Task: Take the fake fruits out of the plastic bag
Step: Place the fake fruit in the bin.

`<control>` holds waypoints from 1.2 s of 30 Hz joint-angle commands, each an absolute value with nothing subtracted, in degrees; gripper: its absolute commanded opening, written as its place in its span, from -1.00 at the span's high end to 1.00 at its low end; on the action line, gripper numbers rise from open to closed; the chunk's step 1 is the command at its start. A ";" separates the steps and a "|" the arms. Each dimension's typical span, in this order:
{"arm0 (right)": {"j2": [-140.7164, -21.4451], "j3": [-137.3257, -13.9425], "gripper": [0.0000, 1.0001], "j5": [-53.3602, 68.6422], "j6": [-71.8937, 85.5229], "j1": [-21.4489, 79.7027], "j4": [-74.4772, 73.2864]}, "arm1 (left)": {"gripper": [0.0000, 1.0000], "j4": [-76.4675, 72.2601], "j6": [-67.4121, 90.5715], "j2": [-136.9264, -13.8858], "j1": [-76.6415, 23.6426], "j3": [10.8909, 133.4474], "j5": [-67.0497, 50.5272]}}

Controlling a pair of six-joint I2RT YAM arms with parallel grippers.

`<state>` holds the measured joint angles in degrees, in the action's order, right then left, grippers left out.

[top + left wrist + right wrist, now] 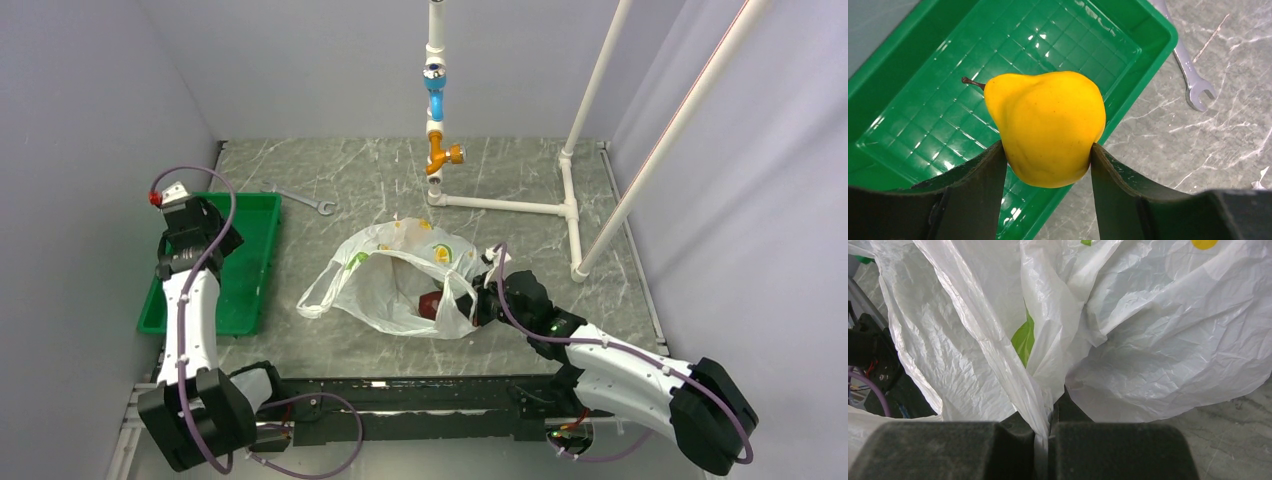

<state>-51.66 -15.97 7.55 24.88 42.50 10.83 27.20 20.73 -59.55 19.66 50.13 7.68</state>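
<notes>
My left gripper [1048,155] is shut on a yellow pear-like fake fruit [1045,125] with a short brown stem, held above the right edge of the green tray [923,125]. In the top view the left gripper [195,235] hangs over the tray [250,270]. The white plastic bag [395,275] with fruit prints lies open at the table's middle, and a dark red fruit [430,303] shows inside its mouth. My right gripper [478,298] is shut on the bag's right edge; in the right wrist view a fold of the bag [1043,405] is pinched between its jaws. No green melon-like fruit shows.
A silver wrench [300,198] lies on the marble table to the right of the tray, also in the left wrist view [1190,80]. A white pipe frame [570,205] with a blue and orange valve [436,120] stands at the back right. Grey walls close both sides.
</notes>
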 commanded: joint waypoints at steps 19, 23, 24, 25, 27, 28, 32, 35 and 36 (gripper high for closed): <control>-48.42 -16.81 1.00 6.24 24.43 42.19 11.94 | 0.69 15.09 26.86 -86.20 30.53 58.36 -25.53; -48.16 -17.39 1.00 6.86 25.03 42.09 11.56 | 0.67 15.69 27.81 -93.55 29.83 64.78 -24.69; -47.98 -17.66 1.00 6.84 24.89 42.03 11.11 | 0.66 15.97 26.76 -94.62 29.29 66.17 -24.39; -47.91 -18.12 1.00 6.61 24.77 42.07 10.21 | 0.64 16.78 24.61 -95.53 28.36 67.47 -22.97; -47.77 -19.13 1.00 5.85 24.41 42.05 8.39 | 0.64 17.56 22.79 -97.59 26.46 69.02 -21.60; -47.66 -19.42 1.00 5.48 24.29 42.09 7.75 | 0.65 17.65 23.06 -98.79 25.75 69.57 -21.98; -48.25 -20.63 1.00 4.08 23.35 42.06 7.06 | 0.61 19.69 21.63 -100.64 24.74 72.40 -22.56; -49.40 -21.87 1.00 3.89 23.16 42.09 6.57 | 0.51 20.76 20.36 -100.76 24.77 72.54 -19.70; -49.70 -22.08 1.00 4.21 23.10 42.05 6.99 | 0.50 21.12 20.05 -101.30 24.72 72.85 -19.58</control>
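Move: The yellow fruit is already in the left fingers, above the right-hand part of the bin; the bin's middle is roughly 7 cm to that hand's left, 2 cm ahead and 15 cm below. A wrench lies about 18 cm ahead of the left hand and 14 cm to its right, some 17 cm down. The plastic bag is about 40 cm to its right and 1 cm back, 14 cm lower. From the right hand, the bin is about 61 cm left, 12 cm ahead and 6 cm below. Down and forward over the bin goes the left hand, sinking about 7 cm while rolling so that its left side dips some 25 degrees, then running on nearly level towards the bin's far right corner, about 13 cm forward in all, easing to a stop with a slight clockwise turn. The fingers keep their hold on the yellow fruit; the right hand still pinches the bag's edge. ##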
